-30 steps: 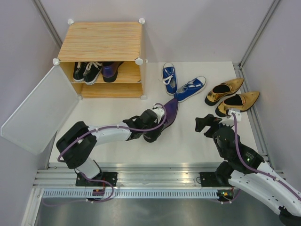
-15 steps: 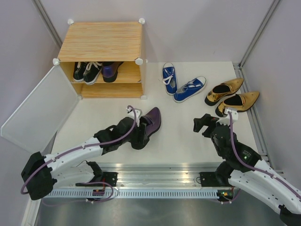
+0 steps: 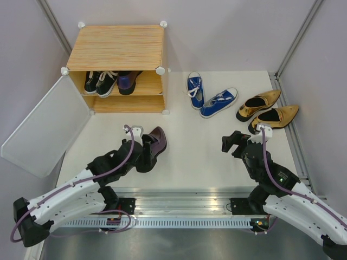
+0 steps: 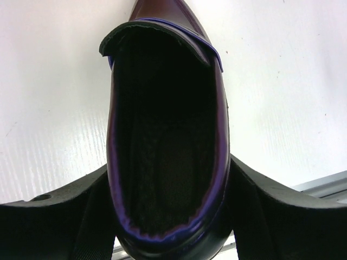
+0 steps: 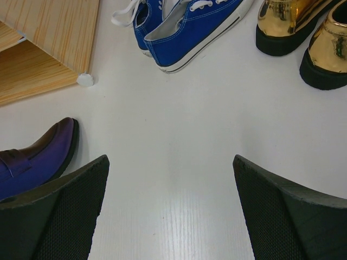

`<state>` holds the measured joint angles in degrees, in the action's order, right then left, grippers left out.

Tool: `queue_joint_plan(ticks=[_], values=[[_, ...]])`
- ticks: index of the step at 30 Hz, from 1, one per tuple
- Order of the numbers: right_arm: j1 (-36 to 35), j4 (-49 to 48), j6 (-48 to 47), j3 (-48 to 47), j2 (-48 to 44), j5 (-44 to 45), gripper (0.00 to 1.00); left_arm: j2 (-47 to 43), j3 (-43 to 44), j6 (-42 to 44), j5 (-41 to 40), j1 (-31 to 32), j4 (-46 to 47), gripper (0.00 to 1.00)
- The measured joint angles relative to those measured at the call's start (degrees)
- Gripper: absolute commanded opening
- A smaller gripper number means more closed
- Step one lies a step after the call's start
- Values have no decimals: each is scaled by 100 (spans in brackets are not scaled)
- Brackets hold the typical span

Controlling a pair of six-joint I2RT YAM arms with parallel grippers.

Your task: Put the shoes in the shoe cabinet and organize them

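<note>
My left gripper (image 3: 145, 154) is shut on a purple pointed heel (image 3: 155, 140), its fingers pressing both sides of the shoe's back (image 4: 168, 162). The heel hangs over the white floor in front of the shoe cabinet (image 3: 116, 49). The cabinet's upper shelf holds black sneakers (image 3: 100, 82) and another purple heel (image 3: 128, 81). Two blue sneakers (image 3: 209, 96) and two gold heels (image 3: 268, 111) lie on the floor to the right. My right gripper (image 3: 232, 144) is open and empty above bare floor (image 5: 171, 206), with the blue sneakers (image 5: 190, 27) and gold heels (image 5: 303, 32) ahead of it.
The cabinet's pale door panel (image 3: 46, 124) stands swung open at the left, reaching toward the near edge. Grey walls close in both sides. A metal rail (image 3: 179, 203) runs along the near edge by the arm bases. The cabinet corner (image 5: 49, 49) shows in the right wrist view.
My left arm has swung left and back toward the near edge, carrying the purple heel with it. The right gripper has held still and stays open.
</note>
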<state>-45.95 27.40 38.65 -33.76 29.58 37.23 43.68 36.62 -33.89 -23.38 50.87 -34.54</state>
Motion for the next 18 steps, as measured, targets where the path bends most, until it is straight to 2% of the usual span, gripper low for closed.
queue_joint_plan(ticks=[6,18], values=[[0,0,-17,0,0,-7,98,-555,63,-17,-234,0,-201,2],[0,-7,-57,0,74,-13,98,-1495,828,271,-944,0,-358,2]])
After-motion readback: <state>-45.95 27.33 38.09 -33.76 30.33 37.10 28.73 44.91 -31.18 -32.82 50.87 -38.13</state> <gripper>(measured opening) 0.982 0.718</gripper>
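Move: The left hand already holds the second purple shoe. The free place for it on the cabinet's upper shelf lies some 34 cm ahead, about level left-to-right and roughly 6 cm above the hand. The shelved purple shoe stands about as far ahead but some 11 cm to the left, with the nearer black shoe about 23 cm left; both are about 6 cm up. From the right hand the free place is about 31 cm ahead, 37 cm left, at about its own height. The left hand keeps its grip on the heel end of the purple shoe and lifts it about 11 cm, slowly at first and then faster, while drifting some 4 cm to the left and hardly moving forward, so that it rises well short of the cabinet's open front. As it climbs, the wrist tips the fingers and the shoe's toe up by between 15 and 20 degrees, with a smaller roll that lowers the hand's left side and a slight counter-clockwise turn swinging the toe towards the cabinet. ##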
